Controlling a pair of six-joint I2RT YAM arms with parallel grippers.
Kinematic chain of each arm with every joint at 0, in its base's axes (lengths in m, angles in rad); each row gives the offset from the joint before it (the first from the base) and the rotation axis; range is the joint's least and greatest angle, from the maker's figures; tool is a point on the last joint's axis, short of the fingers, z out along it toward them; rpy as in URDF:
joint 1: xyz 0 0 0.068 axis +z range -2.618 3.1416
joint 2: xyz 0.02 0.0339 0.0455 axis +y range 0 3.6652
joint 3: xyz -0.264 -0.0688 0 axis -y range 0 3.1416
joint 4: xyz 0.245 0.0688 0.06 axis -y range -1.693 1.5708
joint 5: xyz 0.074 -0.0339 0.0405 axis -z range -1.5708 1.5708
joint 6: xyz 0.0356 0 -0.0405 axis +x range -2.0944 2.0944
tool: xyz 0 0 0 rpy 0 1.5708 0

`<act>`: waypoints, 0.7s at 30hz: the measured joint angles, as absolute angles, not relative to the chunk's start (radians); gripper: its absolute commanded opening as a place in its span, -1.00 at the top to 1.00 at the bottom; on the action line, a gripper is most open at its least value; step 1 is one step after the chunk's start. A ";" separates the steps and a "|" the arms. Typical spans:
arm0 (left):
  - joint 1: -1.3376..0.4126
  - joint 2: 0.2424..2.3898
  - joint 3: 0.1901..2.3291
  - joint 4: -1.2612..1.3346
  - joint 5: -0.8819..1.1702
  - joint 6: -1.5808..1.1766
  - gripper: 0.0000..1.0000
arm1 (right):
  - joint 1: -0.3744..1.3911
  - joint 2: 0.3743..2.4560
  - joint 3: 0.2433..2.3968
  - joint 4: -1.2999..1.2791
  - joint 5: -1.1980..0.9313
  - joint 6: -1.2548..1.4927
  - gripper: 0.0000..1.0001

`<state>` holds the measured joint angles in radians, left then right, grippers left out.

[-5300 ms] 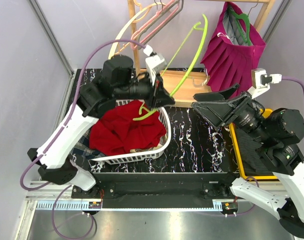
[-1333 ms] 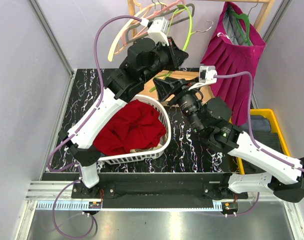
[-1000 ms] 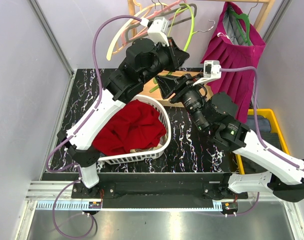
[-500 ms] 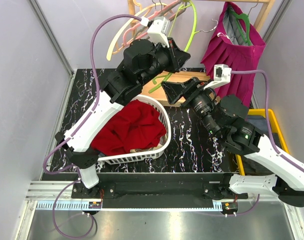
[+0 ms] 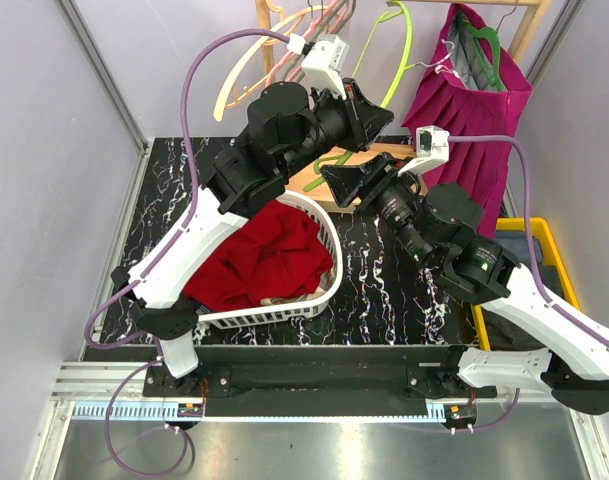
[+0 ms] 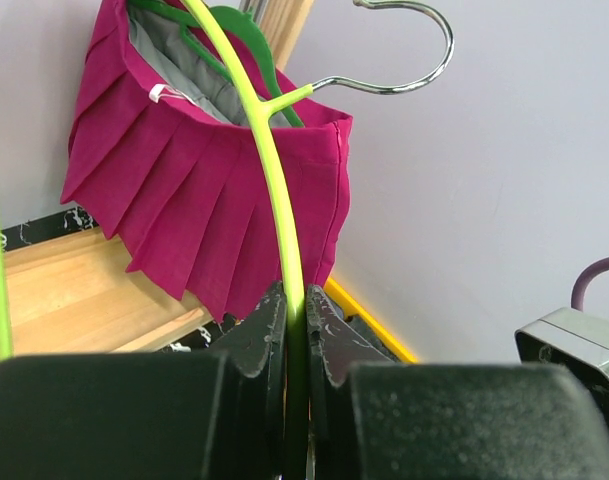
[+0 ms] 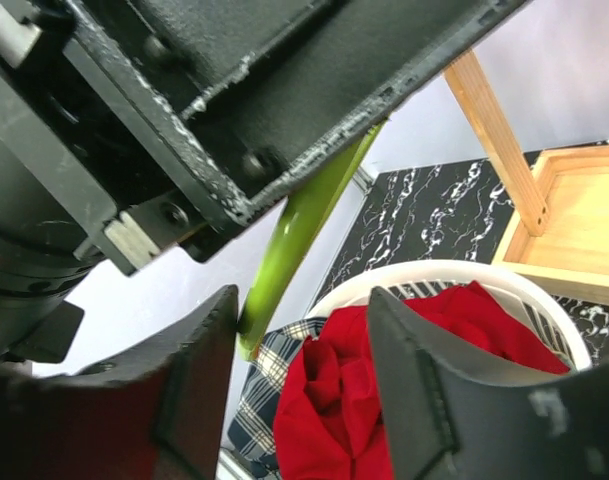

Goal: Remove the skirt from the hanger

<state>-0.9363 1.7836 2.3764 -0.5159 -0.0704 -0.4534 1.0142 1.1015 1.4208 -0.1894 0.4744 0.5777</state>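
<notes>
My left gripper (image 5: 384, 115) is raised near the rack and shut on a bare lime-green hanger (image 5: 404, 50). In the left wrist view the hanger's bar (image 6: 269, 170) runs up from between the left gripper's (image 6: 295, 300) jaws. A red skirt (image 5: 259, 255) lies heaped in the white basket (image 5: 329, 290). A magenta pleated skirt (image 5: 464, 110) hangs on a dark green hanger (image 6: 244, 30) at the rack's right end. My right gripper (image 5: 339, 185) stands open just below the left one. The lime hanger's lower end (image 7: 294, 240) sits beside the right gripper's (image 7: 304, 330) left finger, ungripped.
Pink and cream hangers (image 5: 284, 40) hang at the rack's left. A wooden tray (image 5: 314, 175) lies behind the basket, a yellow bin (image 5: 537, 235) at the right edge. Plaid cloth (image 7: 269, 390) sits under the red skirt. Purple walls close both sides.
My left gripper has carried the lime hanger higher and to the right, toward the rack. My right arm moved left to just under the left gripper, its jaws changing width.
</notes>
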 measured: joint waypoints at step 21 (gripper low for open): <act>-1.021 1.839 2.423 -0.502 -0.190 -0.413 1.00 | 0.992 1.113 1.518 -0.331 0.452 0.586 0.68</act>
<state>-1.0210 1.8393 2.4226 -0.5018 -0.1902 -0.4126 0.9916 1.1130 1.5181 -0.3305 0.4519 0.5861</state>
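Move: The lime hanger's free lower end lies just inside the right hand's open fingers, about 2 cm to its left and level with it. The red garment in the basket is roughly 12 cm left, 3 cm farther out and 38 cm below that hand. From the left hand, which already grips the hanger's upper part, the same end is some 9 cm left, 6 cm back and 7 cm down; the skirt hangs about 14 cm ahead, 15 cm right and 10 cm lower. The right fingers close by about half their gap around the hanger's lower end, while that hand rises about 1 cm, then sinks back partway and eases 1 cm to the right. The left hand keeps its pinch and carries the hanger about 2.5 cm to the right and slightly back, its wrist hardly turning. ##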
